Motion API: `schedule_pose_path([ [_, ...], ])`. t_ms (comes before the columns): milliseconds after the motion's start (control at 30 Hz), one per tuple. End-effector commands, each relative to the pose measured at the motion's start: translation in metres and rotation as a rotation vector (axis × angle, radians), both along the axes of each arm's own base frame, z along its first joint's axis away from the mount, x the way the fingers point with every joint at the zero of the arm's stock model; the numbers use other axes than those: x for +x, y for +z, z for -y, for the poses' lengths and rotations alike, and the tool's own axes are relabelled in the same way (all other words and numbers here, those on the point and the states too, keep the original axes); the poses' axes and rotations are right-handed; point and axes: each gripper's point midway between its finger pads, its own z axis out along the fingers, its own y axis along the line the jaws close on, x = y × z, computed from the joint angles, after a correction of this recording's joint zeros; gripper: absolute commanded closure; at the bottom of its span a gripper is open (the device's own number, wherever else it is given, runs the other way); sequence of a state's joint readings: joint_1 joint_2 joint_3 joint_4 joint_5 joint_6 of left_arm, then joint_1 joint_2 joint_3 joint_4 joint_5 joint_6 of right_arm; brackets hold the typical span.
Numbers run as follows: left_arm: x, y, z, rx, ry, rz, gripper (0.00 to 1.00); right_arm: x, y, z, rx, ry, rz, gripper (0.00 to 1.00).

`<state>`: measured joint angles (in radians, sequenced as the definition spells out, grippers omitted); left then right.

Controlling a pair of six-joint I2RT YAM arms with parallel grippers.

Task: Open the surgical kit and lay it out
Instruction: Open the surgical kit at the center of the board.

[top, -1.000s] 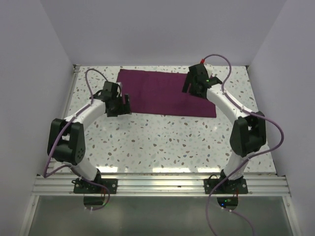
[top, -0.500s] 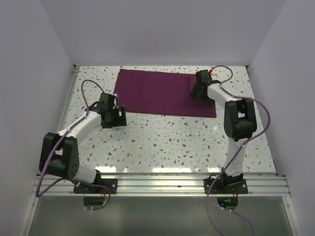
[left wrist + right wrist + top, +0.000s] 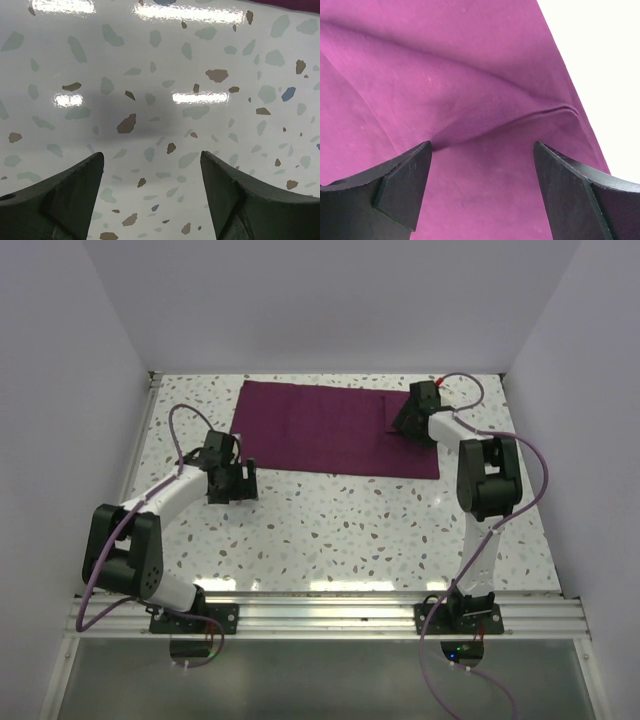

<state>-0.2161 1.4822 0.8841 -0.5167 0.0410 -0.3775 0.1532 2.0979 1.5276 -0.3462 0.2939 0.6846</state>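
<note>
The surgical kit shows as a flat, dark purple cloth wrap [image 3: 320, 425] lying across the back of the table. My right gripper [image 3: 405, 426] is low over the wrap's right end, open. In the right wrist view the cloth [image 3: 420, 60] fills most of the frame, with white tabletop at the right, a raised fold [image 3: 490, 107] runs across it just ahead of the right gripper [image 3: 481, 167], and nothing is between the fingers. My left gripper [image 3: 233, 483] is open over bare table, just in front of the wrap's near left corner. The left wrist view has the left gripper [image 3: 152, 167] above speckled tabletop only.
The speckled white tabletop [image 3: 340, 530] stretches in front of the wrap. White walls close the left, back and right sides. A metal rail [image 3: 320, 615] with the arm bases runs along the near edge. Bare table [image 3: 600, 50] lies right of the cloth's edge.
My left gripper drew back and down off the wrap's left edge onto bare table. The right arm folded up and its gripper shifted toward the wrap's back right end.
</note>
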Motion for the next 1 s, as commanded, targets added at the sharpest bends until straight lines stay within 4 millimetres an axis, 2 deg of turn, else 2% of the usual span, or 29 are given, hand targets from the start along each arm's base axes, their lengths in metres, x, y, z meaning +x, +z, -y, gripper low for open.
schedule_pose_path([
  [0,0.009,0.005,0.000,-0.003,-0.010,0.026,0.18,0.025,0.038,-0.009,0.073,-0.021,0.166,0.14],
  [33,0.008,0.005,0.000,-0.003,-0.009,0.025,0.18,0.024,0.030,-0.008,0.074,-0.024,0.142,0.15],
  [433,0.005,0.005,-0.002,0.011,-0.009,0.007,0.18,0.044,0.004,-0.012,0.109,-0.073,0.140,0.16],
  [700,0.001,0.003,-0.003,0.014,-0.014,-0.011,0.18,0.052,-0.014,-0.008,0.109,-0.115,0.134,0.27],
  [800,0.001,0.003,-0.002,0.012,-0.017,-0.009,0.18,0.058,-0.009,-0.011,0.126,-0.122,0.151,0.32],
  [967,0.001,0.001,-0.002,0.010,-0.010,-0.015,0.18,0.073,0.007,-0.014,0.146,-0.128,0.201,0.36],
])
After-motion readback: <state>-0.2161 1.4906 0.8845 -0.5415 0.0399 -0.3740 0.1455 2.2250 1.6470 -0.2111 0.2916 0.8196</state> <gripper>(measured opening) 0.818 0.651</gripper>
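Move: The loose folded-over flap at the surgical kit cloth's far right part lies about 5 cm ahead and 4 cm left of the right hand, scarcely a centimetre below it. The cloth's far edge runs some 12 cm straight ahead, its right edge roughly 6 cm to the right and level with the hand, and its near right corner about 14 cm back and 6 cm right. From the left hand the flap is around 27 cm ahead and 40 cm right. The purple cloth's far right part is pushed outward by the right fingertips, which keep low on it and slide forward about 5 cm towards the far edge, along the loose flap. The wrist tips up some 10 degrees so the fingers reach farther out, and in the second half they close part-way, gathering at the fold without shutting. ##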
